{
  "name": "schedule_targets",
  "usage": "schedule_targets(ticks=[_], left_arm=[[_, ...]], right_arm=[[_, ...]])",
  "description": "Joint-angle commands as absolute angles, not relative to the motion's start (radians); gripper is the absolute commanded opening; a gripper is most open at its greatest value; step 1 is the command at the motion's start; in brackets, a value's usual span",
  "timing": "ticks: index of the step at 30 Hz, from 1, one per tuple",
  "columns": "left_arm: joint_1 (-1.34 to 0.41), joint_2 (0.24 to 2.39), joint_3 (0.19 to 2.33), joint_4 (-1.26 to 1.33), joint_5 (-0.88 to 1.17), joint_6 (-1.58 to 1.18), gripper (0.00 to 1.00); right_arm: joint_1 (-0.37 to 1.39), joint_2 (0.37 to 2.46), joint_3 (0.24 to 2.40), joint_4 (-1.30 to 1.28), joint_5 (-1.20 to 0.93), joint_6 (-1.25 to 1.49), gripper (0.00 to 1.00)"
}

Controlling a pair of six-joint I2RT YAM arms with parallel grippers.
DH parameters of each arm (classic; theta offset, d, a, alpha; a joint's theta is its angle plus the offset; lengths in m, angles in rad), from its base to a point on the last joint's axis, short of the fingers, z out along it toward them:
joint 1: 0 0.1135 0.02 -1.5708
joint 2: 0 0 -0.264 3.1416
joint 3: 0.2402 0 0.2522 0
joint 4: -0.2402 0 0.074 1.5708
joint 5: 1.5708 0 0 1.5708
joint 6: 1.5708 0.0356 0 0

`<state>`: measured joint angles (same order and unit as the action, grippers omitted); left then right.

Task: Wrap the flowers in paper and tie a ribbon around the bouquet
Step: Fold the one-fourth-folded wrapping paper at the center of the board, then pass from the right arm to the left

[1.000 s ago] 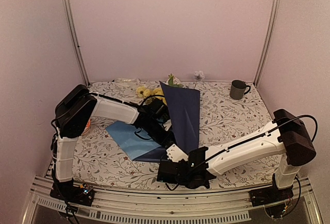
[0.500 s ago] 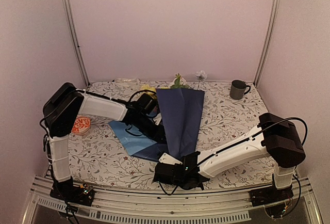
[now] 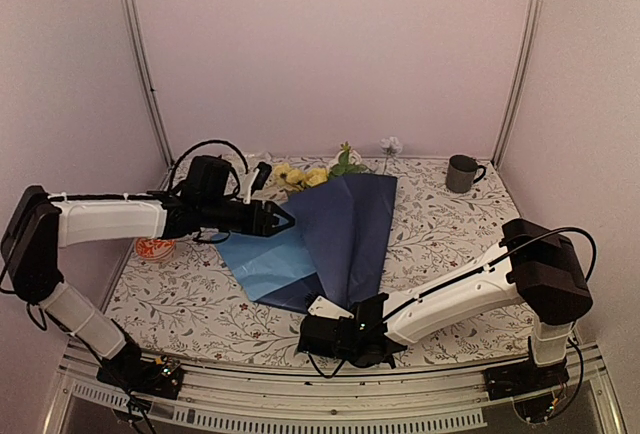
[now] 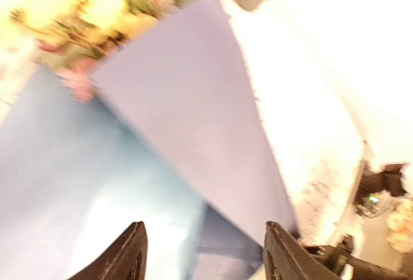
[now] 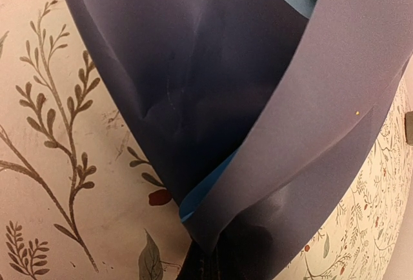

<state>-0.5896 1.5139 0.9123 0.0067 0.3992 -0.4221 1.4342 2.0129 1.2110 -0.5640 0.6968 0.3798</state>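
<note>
The dark navy paper (image 3: pixel 352 229) lies folded over into a rough cone, its lighter blue layer (image 3: pixel 262 259) spread flat to the left. The flowers (image 3: pixel 300 175) poke out of its far end, yellow blooms and green leaves showing. My left gripper (image 3: pixel 284 219) hovers open just left of the folded flap, holding nothing; in the left wrist view its fingers (image 4: pixel 132 257) stand wide apart above the blurred paper (image 4: pixel 187 112) and flowers (image 4: pixel 97 15). My right gripper (image 3: pixel 340 316) is shut on the paper's narrow near end (image 5: pixel 258 183). I cannot pick out the ribbon with certainty.
A dark mug (image 3: pixel 461 173) stands at the back right. A small orange-patterned dish (image 3: pixel 155 248) sits near the left edge under the left arm. A pale crumpled strip (image 3: pixel 248 159) lies by the back wall. The floral tablecloth (image 3: pixel 450 234) covers the table.
My left gripper opened, let go of the dark flap and pulled back to the left. The flap still arches up above the lower paper. The right gripper kept its hold.
</note>
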Motion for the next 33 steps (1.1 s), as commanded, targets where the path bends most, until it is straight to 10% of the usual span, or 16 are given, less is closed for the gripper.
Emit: schedule_targets(ticks=[1,24,33], left_arm=[[-0.607,1.588,0.824,0.237,0.597,-0.576,0.65],[-0.722,1.901,0.910,0.482,0.808,-0.730,0.65],[-0.721,1.912,0.903,0.651,0.868,-0.804,0.00]], right_arm=[[1.422,2.034,1.198,-0.554,0.644,0.381,0.00],[1.423,2.036,1.203,-0.575,0.675,0.354,0.00],[1.422,2.034,1.203,-0.585,0.679,0.347,0.00]])
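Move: The navy paper flap's free left edge lies about 6 cm back, 9 cm to the right and some 8 cm below the open left hand. The yellow flowers are roughly 20 cm ahead, 3 cm to the right and 11 cm below. The paper's bottom tip, already in the shut right fingers, is about 15 cm back, 9 cm right and 14 cm down. From the right hand that flap edge stands some 10 cm straight ahead and 6 cm higher. The flap's free edge is what the left hand goes for: open, it sinks about 9 cm while drawing right and back, some 10 cm and 6 cm in all, then rises roughly 3 cm, still going right, as its fingers close most of the way at the edge, seeming to pinch it. The wrist swings some 20 degrees clockwise. The right hand stays put, keeping its pinch on the paper's bottom tip. ##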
